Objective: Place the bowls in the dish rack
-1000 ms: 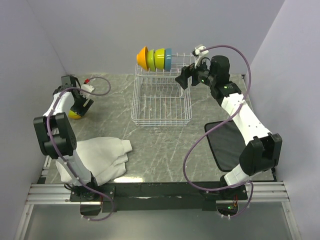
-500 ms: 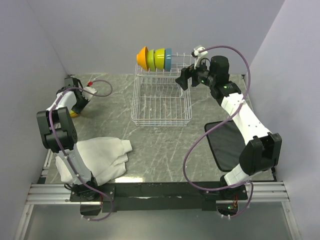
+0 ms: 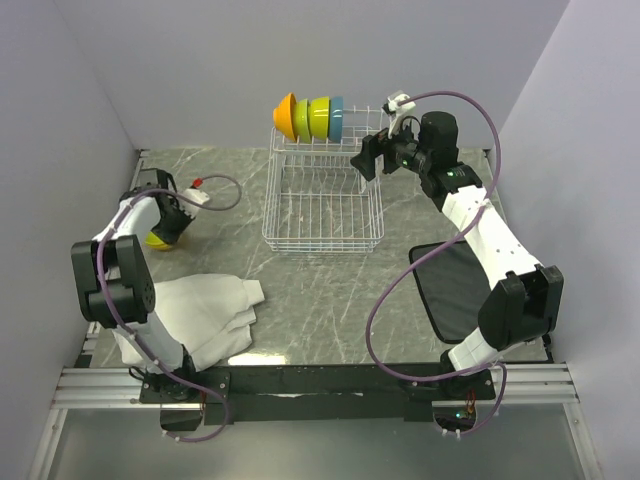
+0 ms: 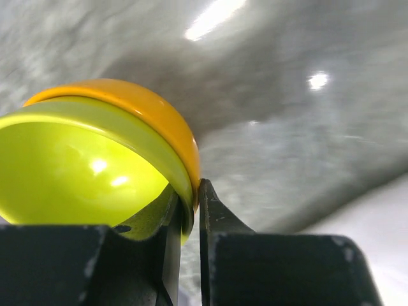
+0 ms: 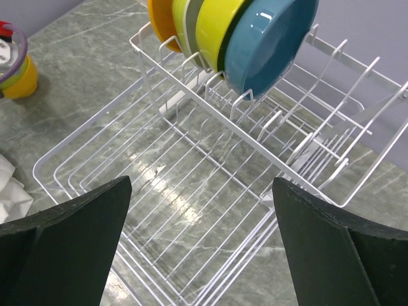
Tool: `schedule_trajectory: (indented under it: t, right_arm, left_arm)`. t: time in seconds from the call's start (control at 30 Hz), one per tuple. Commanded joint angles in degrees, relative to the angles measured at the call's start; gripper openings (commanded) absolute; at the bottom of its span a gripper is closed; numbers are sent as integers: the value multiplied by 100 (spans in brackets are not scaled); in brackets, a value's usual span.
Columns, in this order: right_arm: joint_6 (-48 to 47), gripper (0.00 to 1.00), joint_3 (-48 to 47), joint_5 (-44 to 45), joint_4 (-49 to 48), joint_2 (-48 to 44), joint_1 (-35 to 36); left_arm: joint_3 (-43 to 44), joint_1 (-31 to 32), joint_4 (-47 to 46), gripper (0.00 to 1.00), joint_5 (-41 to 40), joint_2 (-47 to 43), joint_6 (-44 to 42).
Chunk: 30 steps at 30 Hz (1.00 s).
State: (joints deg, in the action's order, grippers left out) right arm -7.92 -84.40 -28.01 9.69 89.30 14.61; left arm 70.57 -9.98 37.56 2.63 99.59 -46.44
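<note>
In the left wrist view, a lime bowl [image 4: 76, 172] sits nested inside an orange bowl [image 4: 153, 111], and my left gripper [image 4: 190, 191] is shut on their shared rim, one finger inside and one outside. From above, this pair of bowls [image 3: 155, 238] lies at the far left of the table under the left gripper [image 3: 168, 220]. The white dish rack [image 3: 322, 248] holds several bowls upright on its raised tier, from orange [image 3: 286, 115] to blue [image 3: 337, 117]. My right gripper [image 5: 204, 210] hangs open and empty over the rack [image 5: 255, 146], just right of the blue bowl [image 5: 271, 38].
A crumpled white cloth [image 3: 200, 310] lies near the left arm's base. A black mat [image 3: 455, 285] lies on the right side of the table. Purple walls close in the left, back and right.
My left gripper has shut on the rim of the nested bowls and shifted slightly right and nearer with them. The right arm has not moved.
</note>
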Motion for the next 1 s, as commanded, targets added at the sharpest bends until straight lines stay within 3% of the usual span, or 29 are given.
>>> schedule_trajectory:
  t: [0.0, 0.4, 0.6, 0.77, 0.97]
  right_arm:
    - [54, 100, 29, 59, -99, -193, 15]
    - [-69, 100, 617, 235, -29, -791, -11]
    - [10, 100, 767, 269, 199, -940, -160]
    - [80, 100, 846, 471, 541, -1063, -309]
    - [309, 100, 1057, 603, 674, -1186, -643]
  left_arm:
    - [-25, 461, 295, 10, 676, -598, 239]
    - [-421, 2447, 329, 7, 695, -1960, 1294]
    - [36, 2719, 1033, 6, 1090, -2373, 866]
    - [54, 3938, 1455, 5, 1090, -2866, 644]
    - [344, 4679, 1535, 6, 1564, -2788, 1057]
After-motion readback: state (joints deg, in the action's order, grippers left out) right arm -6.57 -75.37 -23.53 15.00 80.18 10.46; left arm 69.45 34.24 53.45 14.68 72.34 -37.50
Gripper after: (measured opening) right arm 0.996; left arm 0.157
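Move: The green bowl nested in the orange one is already pinched by the left hand. From that hand, the dish rack's lower tray lies about 41 cm right, 15 ahead and slightly lower; the loaded bowls on its upper tier are some 37 right, 19 ahead and 24 higher; the white cloth is 11 right, 19 back and 6 below. From the empty right hand, the held bowls lie roughly 54 cm left, 8 back and 27 below, the tray 10 left, 7 ahead and 28 below. The nested green and orange bowls, still pinched at the rim, are swept by the left hand about 27 cm right, increasingly drawn back and raised some 12 cm, towards the rack's near-left side, while the wrist turns roughly 40 degrees clockwise. The open, empty right hand eases right, away from the rack, also drifting back and a little down. ##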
